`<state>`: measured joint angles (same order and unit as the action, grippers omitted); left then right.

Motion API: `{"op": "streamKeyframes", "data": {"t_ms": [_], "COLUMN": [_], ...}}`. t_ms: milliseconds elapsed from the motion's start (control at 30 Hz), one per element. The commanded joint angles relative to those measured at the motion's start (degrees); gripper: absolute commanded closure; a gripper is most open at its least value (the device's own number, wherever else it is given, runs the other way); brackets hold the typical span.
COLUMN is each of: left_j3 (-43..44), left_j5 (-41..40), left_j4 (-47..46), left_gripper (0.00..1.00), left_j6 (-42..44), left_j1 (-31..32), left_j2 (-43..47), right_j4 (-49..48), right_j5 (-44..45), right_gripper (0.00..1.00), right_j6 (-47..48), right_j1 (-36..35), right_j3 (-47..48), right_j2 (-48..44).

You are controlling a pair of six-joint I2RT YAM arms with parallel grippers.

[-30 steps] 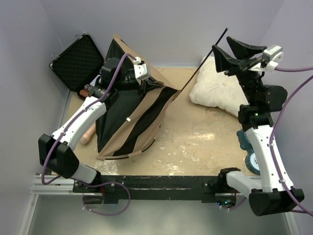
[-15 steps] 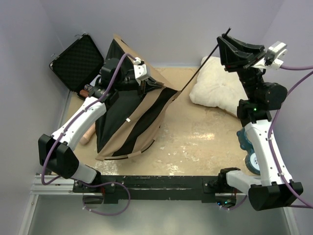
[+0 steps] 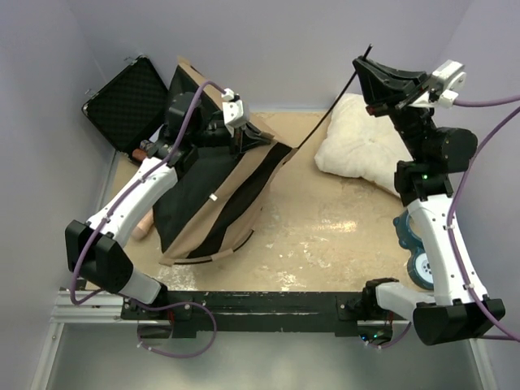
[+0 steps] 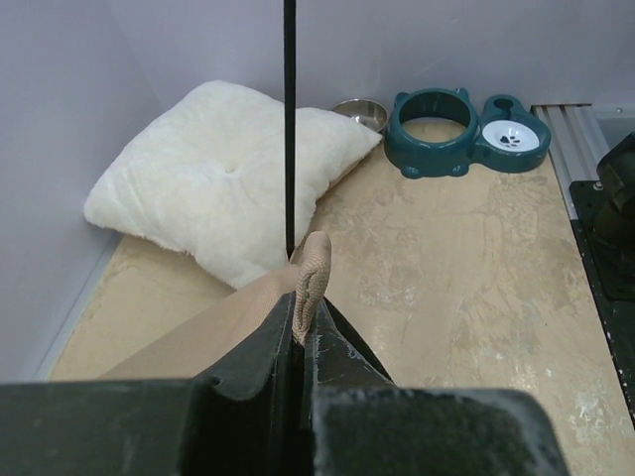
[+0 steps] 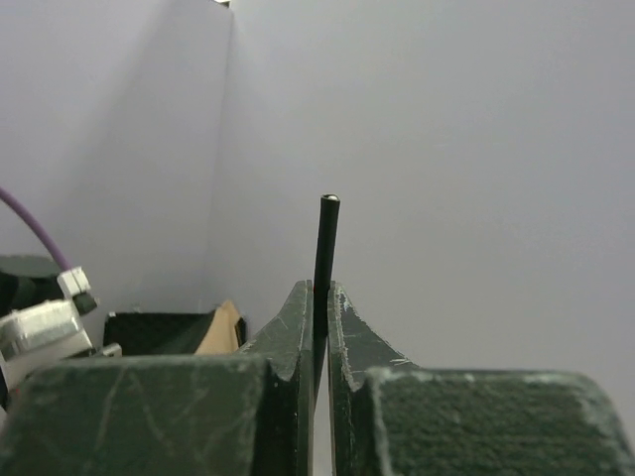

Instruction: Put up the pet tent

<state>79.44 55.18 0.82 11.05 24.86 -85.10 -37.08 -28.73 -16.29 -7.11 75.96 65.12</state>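
The pet tent (image 3: 213,193) lies collapsed at the left of the table, tan fabric with black underside showing. My left gripper (image 3: 258,140) is shut on its tan corner sleeve (image 4: 311,281), where a thin black pole (image 4: 289,119) comes out. That pole (image 3: 329,104) runs up and right, off the table, to my right gripper (image 3: 363,69), which is raised high at the back. In the right wrist view the right gripper (image 5: 319,294) is shut on the pole (image 5: 325,243) just below its tip. The second pole, brown patch and pompom are not visible.
An open black foam-lined case (image 3: 130,101) leans at the back left. A white fluffy cushion (image 3: 357,145) lies at the back right, also in the left wrist view (image 4: 223,178). A green double pet bowl (image 4: 461,134) and a steel bowl (image 4: 359,111) sit at the right edge.
My right gripper has moved left and a little back with the pole end. My left gripper has shifted slightly back with the tent's corner.
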Motion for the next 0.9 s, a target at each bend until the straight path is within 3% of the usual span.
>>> {"op": "streamKeyframes", "data": {"t_ms": [0, 233, 433, 633, 733, 867], "left_j3": [6.42, 11.78, 17.06, 19.44, 18.91, 16.72], "left_j5": [4.50, 6.26, 7.14, 7.14, 7.31, 6.79], "left_j4": [-9.42, -18.30, -23.75, -26.13, -26.22, -26.40], "left_gripper": [1.00, 1.00, 1.00, 1.00, 1.00, 1.00], "left_j6": [-7.08, -17.37, -22.99, -26.69, -27.39, -28.01], "left_j1": [-0.17, 1.32, 2.21, 1.95, 1.60, 0.54], "left_j2": [-0.50, -3.49, -5.16, -5.34, -5.25, -4.20], "right_j4": [10.43, 21.24, 28.38, 40.66, 37.71, 40.67], "right_j5": [-3.70, -0.01, 1.22, 1.83, 3.06, 3.95], "right_gripper": [1.00, 1.00, 1.00, 1.00, 1.00, 1.00], "right_j6": [11.97, 26.21, 30.70, 41.41, 42.92, 48.54], "right_j1": [-2.28, -11.33, -12.75, -16.08, -16.79, -17.85], "right_j3": [0.94, -0.20, -0.72, -0.03, -3.44, -4.33], "right_j2": [0.79, 0.97, 3.69, 5.89, 3.62, 2.64]}}
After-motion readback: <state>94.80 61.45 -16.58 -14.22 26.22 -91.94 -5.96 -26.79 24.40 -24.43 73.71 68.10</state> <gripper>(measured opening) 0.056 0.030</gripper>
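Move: The tent's tan corner tab, pinched in the left fingers, lies about 24 cm below the right hand, 13 cm to its left and 2 cm farther out; the sleeve mouth is 28 cm below that hand, 8 cm left, level fore-and-aft. The white pillow is 18 cm ahead of the right hand, 8 cm right, 54 cm down. From the left hand, the pole tip held by the right fingers is 27 cm up, 14 cm right, 1 cm back. The black pole, still gripped just below its tip by the right fingers, is brought down about 14 cm and left 9 cm towards the tent corner, that hand rolling some 30 degrees so its left side drops. The left hand keeps its pinch on the tan tab and lifts it about 11 cm, drifting slightly right, to meet the tip. ##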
